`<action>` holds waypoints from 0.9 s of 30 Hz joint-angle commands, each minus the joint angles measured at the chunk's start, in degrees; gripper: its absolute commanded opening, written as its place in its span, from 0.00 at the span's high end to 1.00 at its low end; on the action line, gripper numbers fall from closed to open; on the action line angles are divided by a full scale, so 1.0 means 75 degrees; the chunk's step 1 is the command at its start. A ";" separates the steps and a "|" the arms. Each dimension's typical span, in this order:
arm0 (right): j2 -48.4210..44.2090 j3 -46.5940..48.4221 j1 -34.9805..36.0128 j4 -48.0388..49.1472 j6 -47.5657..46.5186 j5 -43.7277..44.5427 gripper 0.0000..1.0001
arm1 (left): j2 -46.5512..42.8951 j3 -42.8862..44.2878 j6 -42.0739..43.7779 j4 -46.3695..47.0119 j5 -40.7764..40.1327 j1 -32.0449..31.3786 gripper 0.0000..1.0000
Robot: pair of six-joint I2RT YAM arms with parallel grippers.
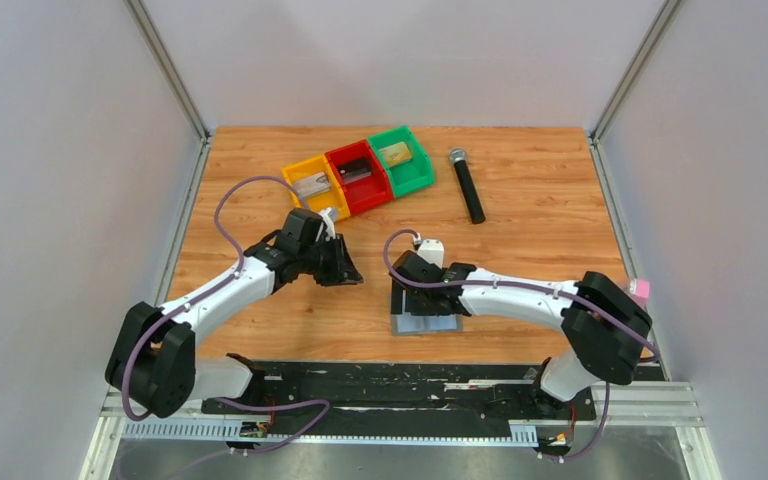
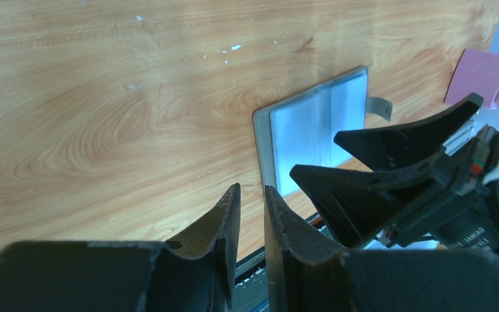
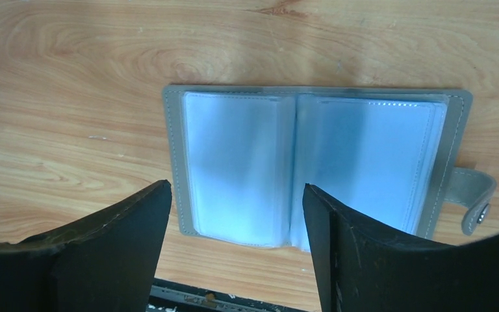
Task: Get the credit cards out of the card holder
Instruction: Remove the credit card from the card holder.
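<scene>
The card holder [image 3: 312, 156] lies open and flat on the wood, showing two pale blue clear-sleeve panels, a grey edge and a snap strap [image 3: 477, 198]. It sits near the table's front edge [image 1: 428, 323]. My right gripper [image 3: 236, 187] hovers just over its near side, open wide and empty [image 1: 415, 298]. My left gripper [image 2: 252, 188] hangs to the holder's left [image 1: 345, 268], its jaws a narrow gap apart with nothing between them. A whitish-silver credit card [image 1: 310, 185] lies in the yellow bin and a tan one [image 1: 395, 153] in the green bin. No card shows plainly in the sleeves.
Yellow [image 1: 300, 166], red [image 1: 350, 152] and green [image 1: 415, 150] bins stand in a row at the back centre. A black microphone [image 1: 467, 185] lies to their right. The black rail [image 1: 410, 385] runs along the front edge, close in front of the card holder.
</scene>
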 commanded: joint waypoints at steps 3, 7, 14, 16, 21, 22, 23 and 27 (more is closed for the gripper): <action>0.0565 0.0406 0.0141 -0.0233 -0.0149 0.0477 0.24 | -0.0323 -0.0003 0.0195 -0.0277 -0.0103 0.0037 0.72; 0.0895 0.0478 0.0168 -0.0234 -0.0217 0.0496 0.25 | -0.0229 -0.0003 0.0179 -0.0220 0.0021 0.0037 0.72; 0.1233 0.0542 0.0302 -0.0240 -0.0242 0.0561 0.33 | -0.0237 -0.0041 0.0151 -0.0181 0.0022 0.0037 0.73; 0.1247 0.0561 0.0322 -0.0244 -0.0229 0.0568 0.38 | -0.0223 -0.0060 0.0164 -0.0173 0.0011 0.0037 0.73; 0.1082 0.0515 0.0347 -0.0015 -0.0160 0.0595 0.50 | -0.0092 -0.0130 0.0176 -0.0053 0.0230 0.0043 0.73; 0.1026 0.0458 0.0347 0.0119 -0.0166 0.0562 0.52 | -0.0072 -0.0145 0.0171 0.0036 0.0371 0.0040 0.73; 0.0959 0.0370 0.0350 0.0305 -0.0173 0.0498 0.54 | -0.0036 -0.0172 0.0168 0.0084 0.0435 0.0038 0.73; 0.0639 -0.0032 0.0350 0.1150 -0.0191 0.0178 0.61 | 0.0183 -0.0277 0.0143 0.0518 0.0906 0.0031 0.73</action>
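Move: The clear left sleeve of the open card holder lies about 3 cm below the right hand, its middle some 1 cm ahead and level sideways, between the spread fingers. The right sleeve's middle is about 8 cm farther right, and the clasp strap sticks out some 13 cm to the hand's right, about level with it fore and aft. From the left hand the left sleeve is some 11 cm right, 3 cm back and 9 cm below. Straight down first, about 2.5 cm, the right hand sinks with its wide-open fingers onto the card holder's left sleeve, its left side dipping slightly. The fingers then close from three-quarters open to under half, squeezing the sleeve from both sides, and the hand slides about 1.5 cm left along the table. ##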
